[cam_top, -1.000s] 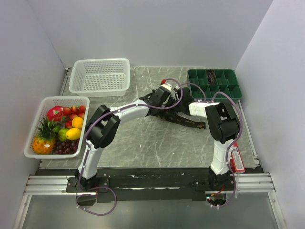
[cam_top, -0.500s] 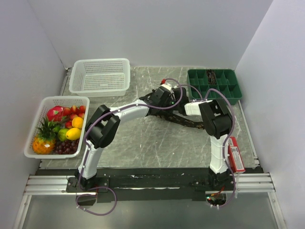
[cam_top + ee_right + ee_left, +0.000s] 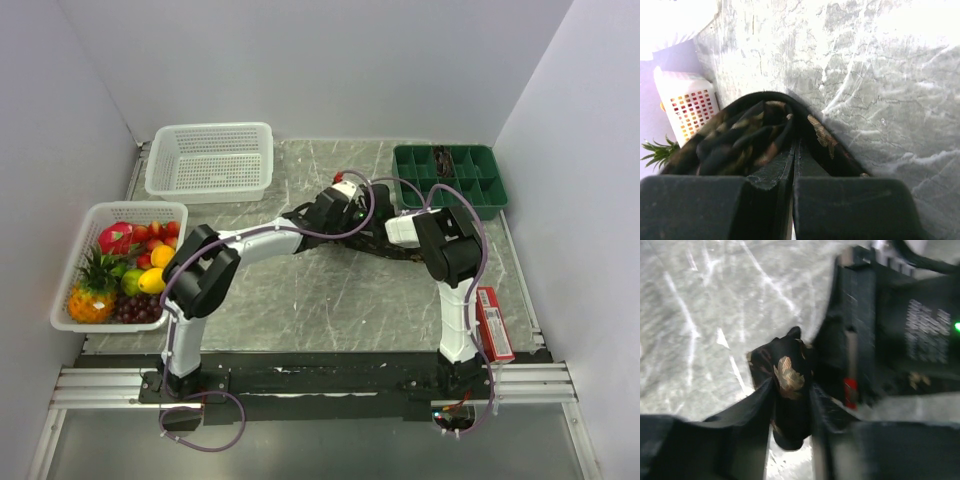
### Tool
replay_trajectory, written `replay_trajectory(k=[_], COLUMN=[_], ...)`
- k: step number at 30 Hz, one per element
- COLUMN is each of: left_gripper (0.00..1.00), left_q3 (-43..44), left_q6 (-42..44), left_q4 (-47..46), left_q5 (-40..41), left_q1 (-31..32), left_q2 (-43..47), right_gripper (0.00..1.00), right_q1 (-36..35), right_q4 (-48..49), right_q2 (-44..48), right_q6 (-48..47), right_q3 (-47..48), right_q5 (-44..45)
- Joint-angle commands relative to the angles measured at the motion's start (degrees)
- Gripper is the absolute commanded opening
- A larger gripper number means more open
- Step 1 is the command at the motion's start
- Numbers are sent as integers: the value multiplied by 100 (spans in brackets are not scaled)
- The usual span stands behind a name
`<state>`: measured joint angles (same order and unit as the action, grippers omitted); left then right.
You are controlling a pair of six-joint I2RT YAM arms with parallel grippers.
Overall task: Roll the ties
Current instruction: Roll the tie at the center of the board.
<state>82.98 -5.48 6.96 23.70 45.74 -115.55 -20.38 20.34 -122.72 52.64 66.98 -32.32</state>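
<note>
A dark tie [image 3: 372, 244] with tan flecks lies bunched on the marbled table between my two grippers, right of centre. My left gripper [image 3: 355, 212] reaches in from the left. In the left wrist view its jaws stand parted, with a fold of the tie [image 3: 787, 377] filling the gap between the fingers [image 3: 747, 425]; this gripper [image 3: 790, 390] is open. The black body of the right gripper [image 3: 875, 325] sits close behind. My right gripper [image 3: 796, 142] is shut, pads meeting, and the tie [image 3: 740, 135] curves over and around its tip. From above, the right gripper [image 3: 386, 237] is almost touching the left one.
An empty white basket [image 3: 210, 160] stands at the back left. A white basket of fruit [image 3: 120, 262] sits on the left edge. A green compartment tray [image 3: 450, 175] is at the back right. A red box [image 3: 495, 322] lies by the right arm's base.
The left jaws have parted around the tie fold. The right arm has swung left, bringing its gripper closer to the left one. The left arm's elbow has shifted left.
</note>
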Motion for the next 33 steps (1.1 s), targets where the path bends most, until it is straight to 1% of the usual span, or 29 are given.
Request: replay_trajectory(k=[1, 10, 12, 16, 19, 22, 25, 29, 30, 31, 33], left_gripper=[42, 42, 40, 37, 37, 38, 41, 49, 54, 57, 61], left_q3=[-221, -221, -317, -537, -616, -669, -660, -599, -625, -660, -783], left_q6=[-419, -788, -929, -1105, -1149, -1210, -1263, -1263, -1272, -1289, -1324], left_q4=[-511, -582, -652, -924, -1012, -1135, -1215, -1180, -1214, -1249, -1364], left_q5=[-866, -1385, -1535, -1799, -1966, -2150, -2326, -2704, -2783, -2810, -2871], left_q1=[23, -310, -372, -574, -627, -636, -636, -645, -645, -654, -654], left_q2=[489, 401, 428, 533, 568, 595, 569, 481, 489, 498, 559], right_gripper=[0, 0, 0, 0, 0, 0, 0, 0, 0, 0, 0], right_q1=[-27, -27, -27, -27, -27, -10, 51, 210, 245, 263, 324], right_q4=[365, 296, 24, -766, -1495, -2006, -2314, -2227, -2184, -2175, -2166], right_q2=[-42, 309, 476, 810, 1012, 1223, 1443, 1777, 1821, 1865, 1944], right_q6=[53, -113, -219, -771, -1158, -1457, -1660, -1713, -1722, -1740, -1757], right_q3=[8, -194, -185, -36, 218, 386, 412, 149, 114, 79, 35], right_q5=[-11, 32, 111, 436, 621, 902, 1148, 1201, 1193, 1210, 1219])
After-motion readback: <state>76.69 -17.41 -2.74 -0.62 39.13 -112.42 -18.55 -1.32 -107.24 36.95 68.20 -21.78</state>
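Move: The left gripper is loosely around the tie's roll, which sits about 3 cm ahead of it and 3 cm below. The roll lies some 3 cm to the right gripper's left and 1 cm ahead. The middle of the unrolled tie tail is roughly 12 cm right of the roll and 3 cm nearer the bases; the green organizer's middle is about 23 cm right of the roll and 13 cm farther out. Keep the shut right fingers at the roll's right side for about half a second while you open the left fingers farther, then draw the right hand clear, some 5 cm to the right and 6 cm up, its fingers tipping down. Roll the left wrist about 25 degrees, left side dipping, easing that hand about 2 cm right and leaving its fingers spread about the roll. ##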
